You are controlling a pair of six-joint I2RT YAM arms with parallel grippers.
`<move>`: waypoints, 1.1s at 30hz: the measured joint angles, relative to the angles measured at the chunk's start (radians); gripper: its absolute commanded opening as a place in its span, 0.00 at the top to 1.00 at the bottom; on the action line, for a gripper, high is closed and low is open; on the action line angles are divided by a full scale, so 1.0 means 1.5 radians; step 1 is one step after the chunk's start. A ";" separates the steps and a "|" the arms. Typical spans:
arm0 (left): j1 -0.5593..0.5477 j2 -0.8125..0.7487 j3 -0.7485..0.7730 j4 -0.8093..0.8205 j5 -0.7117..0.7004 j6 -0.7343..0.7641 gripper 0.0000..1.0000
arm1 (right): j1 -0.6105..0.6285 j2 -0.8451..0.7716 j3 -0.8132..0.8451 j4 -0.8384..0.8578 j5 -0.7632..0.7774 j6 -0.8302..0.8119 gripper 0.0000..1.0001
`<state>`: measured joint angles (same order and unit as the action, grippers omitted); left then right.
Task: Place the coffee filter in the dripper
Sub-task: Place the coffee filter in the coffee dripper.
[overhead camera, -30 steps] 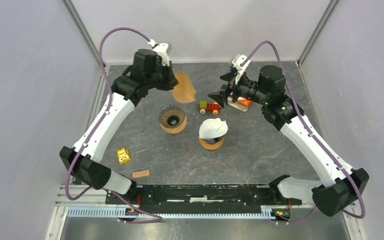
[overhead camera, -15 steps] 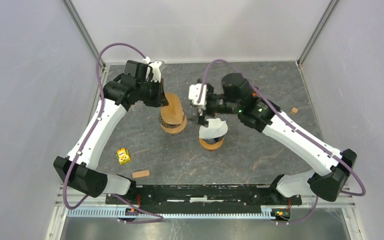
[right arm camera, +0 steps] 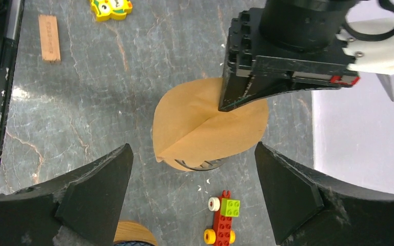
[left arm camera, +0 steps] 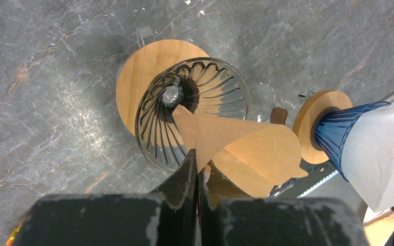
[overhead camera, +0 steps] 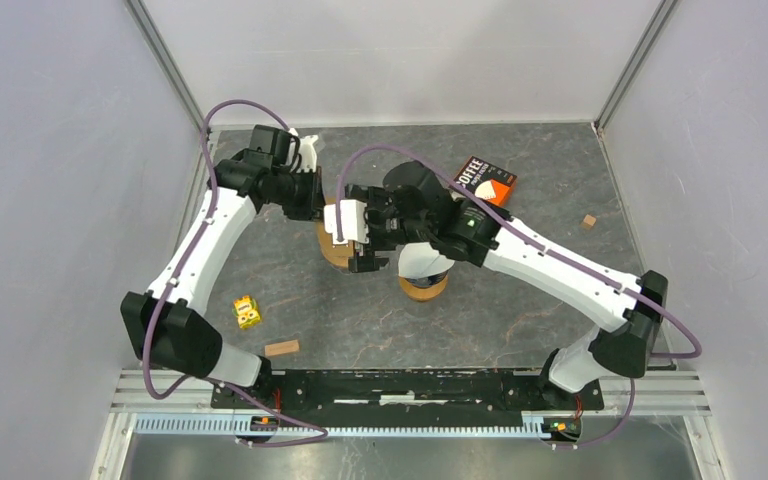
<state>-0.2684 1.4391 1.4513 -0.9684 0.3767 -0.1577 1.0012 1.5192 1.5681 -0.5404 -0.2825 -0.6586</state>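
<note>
A brown paper coffee filter (left arm camera: pixel 236 143) is pinched at its edge by my left gripper (left arm camera: pixel 197 159), which is shut on it. The filter's pointed tip dips into the ribbed glass dripper (left arm camera: pixel 205 87) on its round wooden base, while the wide part leans out over the rim. In the right wrist view the filter (right arm camera: pixel 205 128) covers most of the dripper, with the left gripper's fingers (right arm camera: pixel 246 95) on it from above. My right gripper (right arm camera: pixel 192 148) hangs open over the filter and dripper, touching neither. From the top view the right gripper (overhead camera: pixel 355 240) hides most of the dripper.
A second dripper, blue with a white filter (overhead camera: pixel 422 262), stands just right of the glass one. A toy brick car (right arm camera: pixel 223 220) lies beside the dripper. A coffee filter box (overhead camera: pixel 483 182) lies behind; a yellow toy (overhead camera: pixel 247 312), a wooden block (overhead camera: pixel 281 348) and a small cube (overhead camera: pixel 588 221) are scattered around.
The left gripper brought the filter from the back down onto the dripper. The right arm swung left from the box to above the dripper, its jaws wide.
</note>
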 measured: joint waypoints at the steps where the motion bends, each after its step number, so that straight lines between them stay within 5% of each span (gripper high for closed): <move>1: 0.002 0.004 -0.002 -0.001 0.001 0.000 0.91 | 0.003 0.008 0.001 -0.003 0.004 -0.002 0.04; 19: 0.007 0.070 -0.004 0.013 0.004 0.028 0.77 | 0.037 0.068 0.001 -0.040 0.057 -0.014 0.04; 33: 0.007 0.070 -0.003 0.016 -0.042 0.060 0.47 | 0.040 0.096 0.001 -0.048 0.055 -0.013 0.04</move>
<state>-0.2584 1.5444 1.4467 -0.9443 0.3138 -0.0673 1.0615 1.6638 1.5700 -0.6128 -0.2001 -0.6788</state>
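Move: The clear dripper sits just under the left hand, whose fingers hold the brown filter's rim: its middle is about 1 cm ahead, 4 cm right and 10 cm below. The blue dripper with the white filter stands some 15 cm right of it and 5 cm nearer; the toy car is about 10 cm beyond it and 14 cm right. From the empty, wide-open right hand, the brown filter is about 3 cm ahead, 4 cm left and 10 cm below. Into the mouth of the clear dripper goes the brown filter, lowered about 4 cm by the left hand, which also eases some 2 cm forward; its fingers spread steadily to nearly half open around the filter wall. Meanwhile the right hand sinks nearly 8 cm towards the filter, drifting slightly left, its fingers tipping about 10 degrees farther down and staying wide open. ##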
